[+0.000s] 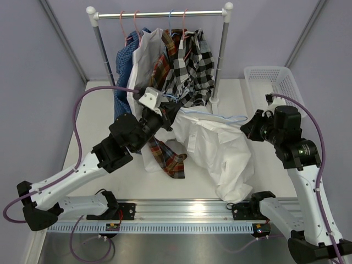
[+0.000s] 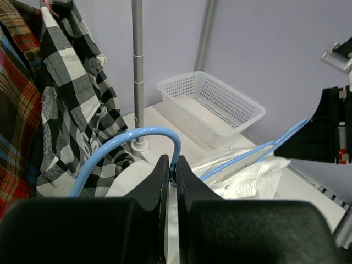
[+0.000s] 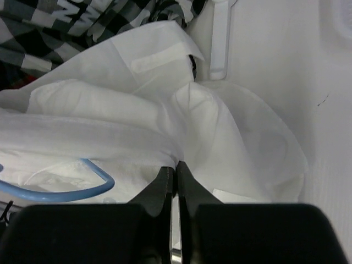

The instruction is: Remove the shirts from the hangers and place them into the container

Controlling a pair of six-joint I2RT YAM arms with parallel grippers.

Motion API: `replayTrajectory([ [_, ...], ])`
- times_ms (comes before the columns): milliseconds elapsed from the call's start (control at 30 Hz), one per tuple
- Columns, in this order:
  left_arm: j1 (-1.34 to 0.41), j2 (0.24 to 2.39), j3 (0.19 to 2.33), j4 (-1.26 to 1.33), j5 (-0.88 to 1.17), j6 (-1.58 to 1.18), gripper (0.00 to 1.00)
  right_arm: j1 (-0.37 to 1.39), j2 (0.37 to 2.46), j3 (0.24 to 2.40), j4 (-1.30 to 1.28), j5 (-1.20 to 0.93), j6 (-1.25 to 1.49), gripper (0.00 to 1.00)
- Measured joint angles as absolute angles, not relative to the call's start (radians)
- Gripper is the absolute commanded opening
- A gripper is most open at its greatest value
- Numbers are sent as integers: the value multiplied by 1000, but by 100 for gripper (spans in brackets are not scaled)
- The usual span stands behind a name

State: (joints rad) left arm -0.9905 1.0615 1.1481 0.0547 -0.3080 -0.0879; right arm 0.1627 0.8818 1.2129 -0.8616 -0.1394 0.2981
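A white shirt [image 1: 220,148] is stretched over the table, still on a light blue hanger [image 1: 231,117]. My left gripper [image 2: 172,165] is shut on the hook of this hanger [image 2: 132,135], left of the shirt. My right gripper [image 3: 176,168] is shut on a fold of the white shirt [image 3: 220,126] at its right shoulder, beside the hanger's end [image 3: 82,190]. The white lattice container [image 1: 267,68] stands at the back right with nothing showing inside it [image 2: 181,110].
A rack rail [image 1: 159,14] at the back carries pink and blue hangers with a blue checked shirt [image 1: 125,60], a white one [image 1: 146,55], a red plaid one [image 1: 162,66] trailing onto the table, and a black-and-white checked one [image 1: 192,66]. The rack's right post [image 2: 137,71] stands beside the container.
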Motion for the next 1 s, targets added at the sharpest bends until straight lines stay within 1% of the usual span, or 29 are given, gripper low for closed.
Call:
replayTrajectory([
  [33,-991,1061,1148,55,-300,-95,0,162,867,1189,-861,-156,294,16],
  [100,-988,1061,1148,54,-287,-113,0,162,839,1161,-868,-178,287,22],
  [133,-985,1063,1148,55,-284,-123,0,161,825,1151,-869,-184,285,27],
  [167,-982,1067,1153,56,-283,-136,0,159,807,1143,-870,-187,281,40],
  [233,-974,1087,1173,64,-285,-165,0,152,776,1139,-885,-185,275,52],
  [267,-971,1103,1186,70,-290,-181,0,148,760,1139,-893,-184,271,62],
  [400,-962,1190,1265,82,-347,-245,0,141,716,1199,-976,-159,242,76],
  [567,-960,1267,1331,58,-404,-262,0,137,691,1360,-1069,-129,200,79],
  [600,-960,1278,1344,46,-405,-260,0,137,686,1393,-1082,-129,188,81],
  [700,-957,1300,1371,24,-382,-248,0,136,670,1501,-1110,-151,150,81],
  [800,-955,1305,1374,1,-317,-224,0,136,669,1586,-1100,-212,114,82],
  [900,-955,1308,1376,-27,-233,-197,0,136,681,1605,-1074,-290,91,83],
  [1000,-955,1312,1382,-65,-156,-170,0,137,741,1605,-1053,-355,76,83],
])
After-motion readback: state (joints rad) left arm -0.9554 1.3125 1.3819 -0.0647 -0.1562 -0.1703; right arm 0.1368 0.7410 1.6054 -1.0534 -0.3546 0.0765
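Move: The right fingers are still shut on a gathered bit of the white shirt, right at the hand point, with the bare free end of the blue hanger about 4 cm above them; the container stands some 30 cm farther out, 22 cm right and 24 cm lower. From the left hand, which grips the hanger by its neck, that pinched cloth is about 22 cm right, 2 cm back and 12 cm below, and the checked shirt hangs 15 cm ahead, 3 cm right, 5 cm lower. The right hand opens wide and lets go of the white cloth, dipping a little as it draws back, then backs off and climbs about 14 cm, away from the shirt and past the hanger's free end, its fingers tilting up some 25 degrees. The left hand keeps its pinch on the hanger, carrying it forward and right, then back and down while still going right, to end about 6 cm to the right. ##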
